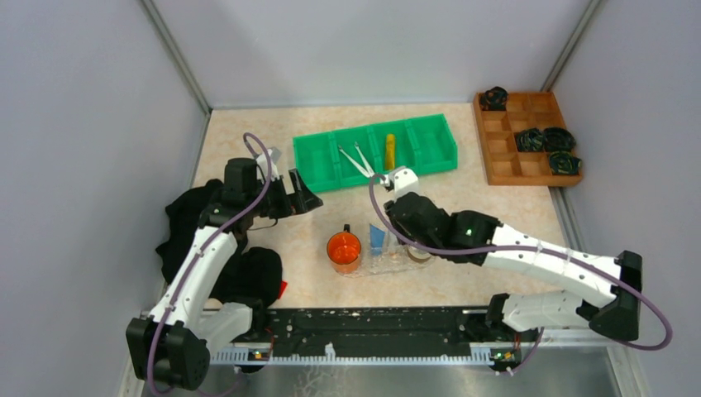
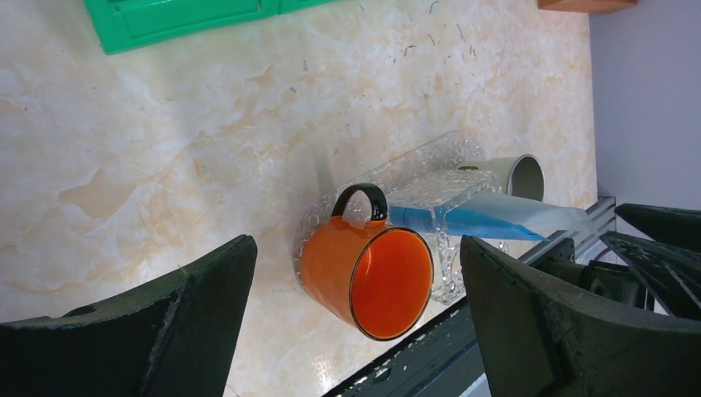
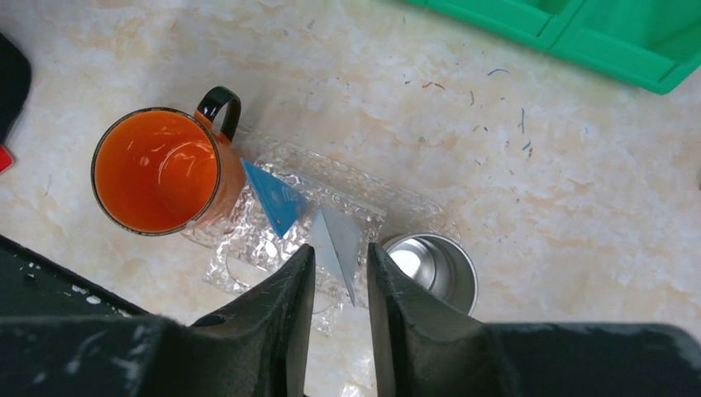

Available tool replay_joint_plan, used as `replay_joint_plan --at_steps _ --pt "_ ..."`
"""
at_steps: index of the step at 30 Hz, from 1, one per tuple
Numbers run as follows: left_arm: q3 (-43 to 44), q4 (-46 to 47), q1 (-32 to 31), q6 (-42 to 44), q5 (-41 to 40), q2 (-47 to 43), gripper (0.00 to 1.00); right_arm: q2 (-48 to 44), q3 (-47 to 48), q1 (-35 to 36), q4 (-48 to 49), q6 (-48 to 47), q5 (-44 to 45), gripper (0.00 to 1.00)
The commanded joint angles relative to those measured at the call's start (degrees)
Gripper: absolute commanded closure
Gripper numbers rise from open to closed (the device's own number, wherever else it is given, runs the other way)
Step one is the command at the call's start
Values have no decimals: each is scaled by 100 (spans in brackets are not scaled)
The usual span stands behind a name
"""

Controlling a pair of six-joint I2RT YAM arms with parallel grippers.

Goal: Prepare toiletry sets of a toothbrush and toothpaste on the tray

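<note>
The clear tray (image 3: 331, 186) holds an orange mug (image 3: 157, 171) at its left end and a metal cup (image 3: 434, 266) at its right end. Between them a blue toothpaste tube (image 3: 277, 198) and a white one (image 3: 337, 240) stand in the tray. My right gripper (image 3: 340, 251) hangs over the white tube, jaws open a little with a gap on each side of it. My left gripper (image 1: 304, 194) is wide open and empty, left of the tray and in front of the green bin (image 1: 430, 145). Two white toothbrushes (image 1: 355, 161) and a yellow toothpaste tube (image 1: 389, 150) lie in the bin.
A brown wooden compartmented box (image 1: 529, 136) with dark bundles stands at the back right. A black cloth (image 1: 207, 248) lies at the left, by the left arm. The black rail (image 1: 372, 331) runs along the near edge, close to the tray.
</note>
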Motion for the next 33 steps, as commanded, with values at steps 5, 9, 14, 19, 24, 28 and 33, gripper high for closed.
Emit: replay_joint_plan --at_steps 5,9,14,19,24,28,33 --pt "124 -253 -7 -174 569 -331 1 -959 508 92 -913 364 658 54" --pt "-124 -29 -15 -580 970 -365 1 -1076 436 78 -1398 923 1078 54" --pt "-509 53 -22 -960 1028 -1146 1 -1789 -72 16 -1759 1805 1307 58" --pt "-1112 10 -37 -1504 1217 -2005 6 -2274 -920 -460 -1760 2214 900 57" --pt "-1429 -318 -95 -1688 1096 -2596 15 -2407 -1063 -738 -1672 2393 778 53" --pt "-1670 -467 -104 -1862 1194 -2752 25 -2466 -1276 -1057 -1511 2672 503 53" --pt "-1820 -833 -167 -1770 1134 -2693 26 -2595 -1813 -1314 -1341 3501 274 47"
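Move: The steel cup, at the right end of the clear holder, lies about 7 cm to the right hand's right, 2 cm back and 8 cm below it. The white toothpaste stands between that hand's fingertips, its middle some 4 cm below and 1 cm back. The blue toothpaste is 4 cm left, 1 cm back and 4 cm below. From the left hand, the orange mug lies roughly 12 cm back, 8 cm right and 6 cm below, the blue toothpaste 10 cm back, 16 cm right and 4 cm below. The white toothpaste is left standing as the right hand rises about 5 cm off it, opening its fingers further, travels some 13 cm right past the steel cup, then sinks, turning clockwise about 30 degrees. Meanwhile the left hand draws back some 10 cm towards the orange mug, rising slightly and then sinking, rolling its left side down and partly closing its empty fingers. ##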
